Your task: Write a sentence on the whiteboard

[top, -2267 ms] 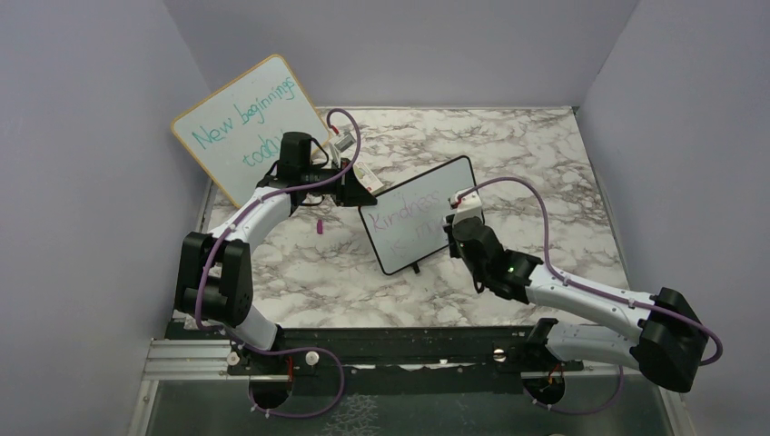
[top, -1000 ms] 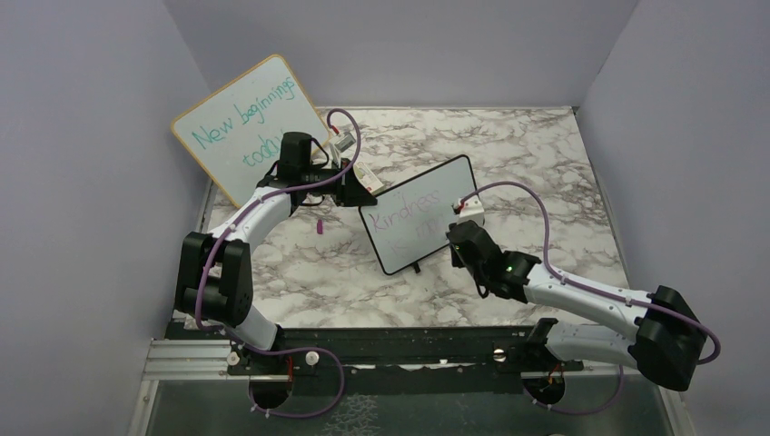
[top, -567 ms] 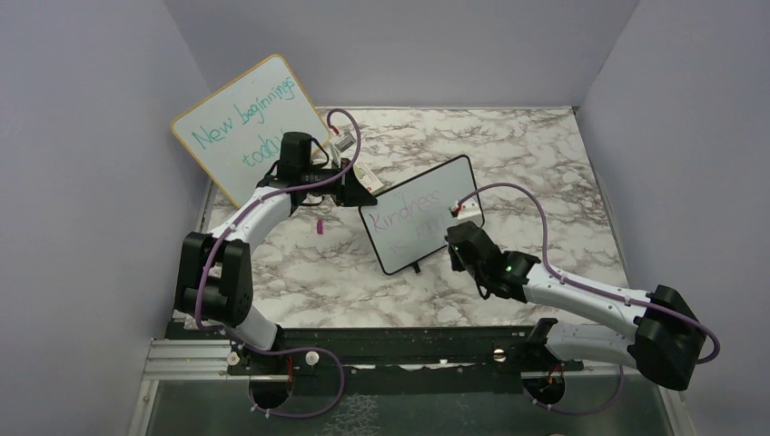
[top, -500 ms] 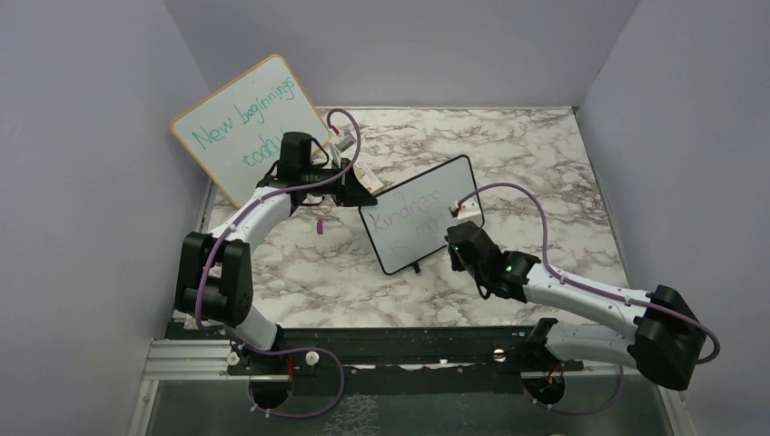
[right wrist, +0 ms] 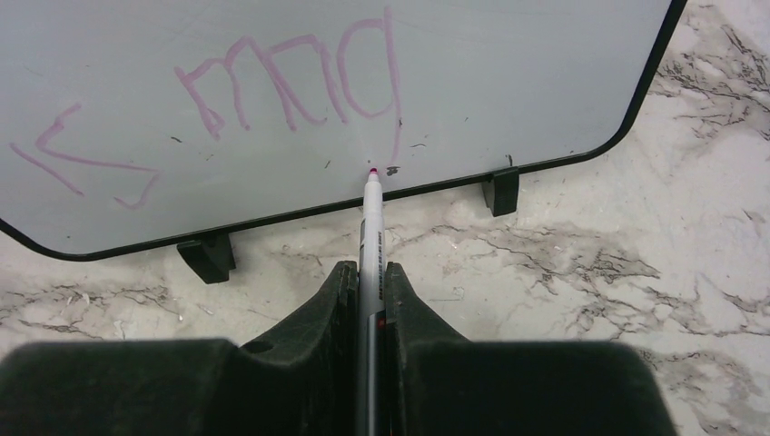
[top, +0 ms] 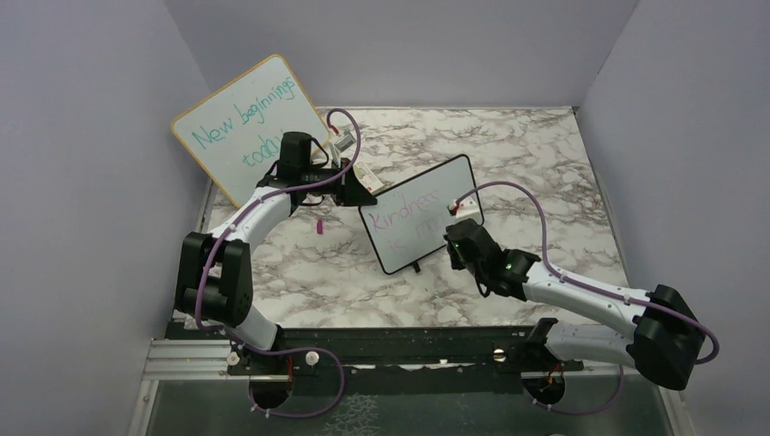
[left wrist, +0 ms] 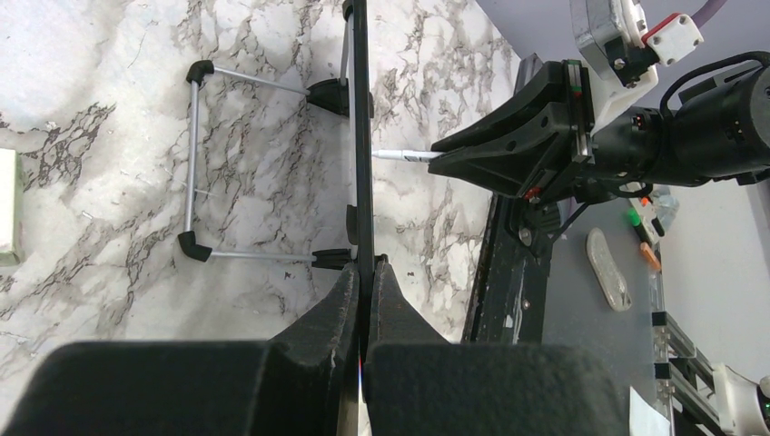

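Note:
The whiteboard stands tilted mid-table on two black feet. My left gripper is shut on its upper left edge, seen from above at the board's corner. The sentence runs in pink over two lines, and the end of the second line appears upright in the right wrist view. My right gripper is shut on a grey marker. Its pink tip rests against the board's face near the lower edge, below the last letter's tail. From above, the right gripper is at the board's right side.
A larger wood-framed board with teal writing leans at the back left behind the left arm. A small pink cap lies on the marble table. The whiteboard's wire stand sticks out behind it. Lilac walls close in on three sides.
The right gripper has moved with the marker toward the near edge along the board, and more pink letters now stand in the second line. The left arm and the board have stayed put.

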{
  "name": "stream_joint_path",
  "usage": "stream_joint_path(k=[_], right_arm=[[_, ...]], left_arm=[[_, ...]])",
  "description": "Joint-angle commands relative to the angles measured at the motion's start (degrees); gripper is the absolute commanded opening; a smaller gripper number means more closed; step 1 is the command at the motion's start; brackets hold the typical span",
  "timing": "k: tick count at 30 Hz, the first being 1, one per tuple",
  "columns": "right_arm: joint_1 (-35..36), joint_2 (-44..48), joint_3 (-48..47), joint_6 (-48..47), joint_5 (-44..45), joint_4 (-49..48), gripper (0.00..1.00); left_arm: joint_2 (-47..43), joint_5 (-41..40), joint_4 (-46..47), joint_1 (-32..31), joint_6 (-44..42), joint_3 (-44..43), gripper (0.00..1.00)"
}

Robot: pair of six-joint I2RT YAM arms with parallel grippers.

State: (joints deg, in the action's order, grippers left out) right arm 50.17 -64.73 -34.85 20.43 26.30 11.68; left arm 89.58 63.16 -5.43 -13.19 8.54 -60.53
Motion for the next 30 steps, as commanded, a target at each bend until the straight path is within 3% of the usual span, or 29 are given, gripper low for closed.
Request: stream_joint_path(k=[1,20,30], right_arm=[[-0.16,-0.86,-2.58,-0.28,-4.51,-6.35,0.00],[-0.52,7.16,-1.88,-2.12,3.24,-3.53,0.00],[-2.59,7.59,-1.58,-5.22,5.42,-8.07,0.00]], left_arm=[[1.91,-2.60,-3.97,-0.78,-2.31,0.86,0.00],[1.91,-3.48,-5.28,-0.78,-3.07,0.42,0.00],[2.14,-3.48,-5.60,-0.78,-3.34,0.33,0.00]])
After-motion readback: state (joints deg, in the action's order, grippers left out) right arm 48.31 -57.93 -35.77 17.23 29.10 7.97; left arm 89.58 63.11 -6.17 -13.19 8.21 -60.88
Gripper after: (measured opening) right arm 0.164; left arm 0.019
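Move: The right gripper already holds the marker, its tip on the whiteboard at the tail of the "y", about 5 cm ahead, 1 cm left and 4 cm below the hand. From this hand, "Kindness" is some 8 cm left, 6 cm ahead and 3 cm up. "is" is about 11 cm left, 1 cm ahead and 5 cm down. The board's right edge is roughly 8 cm right and 9 cm ahead, near hand height. The tail lies about 14 cm right, 4 cm back and 13 cm below the left hand. With the right hand, draw the marker tip about 1 cm left along the board to hook the "y" tail. Then lift the tip off the board, rising some 5 cm past the tail towards the "y" top while the wrist tips up about 10 degrees, and finish by easing forward and to the right. Keep the marker gripped, and keep the left fingers closed on the board's upper left corner. ##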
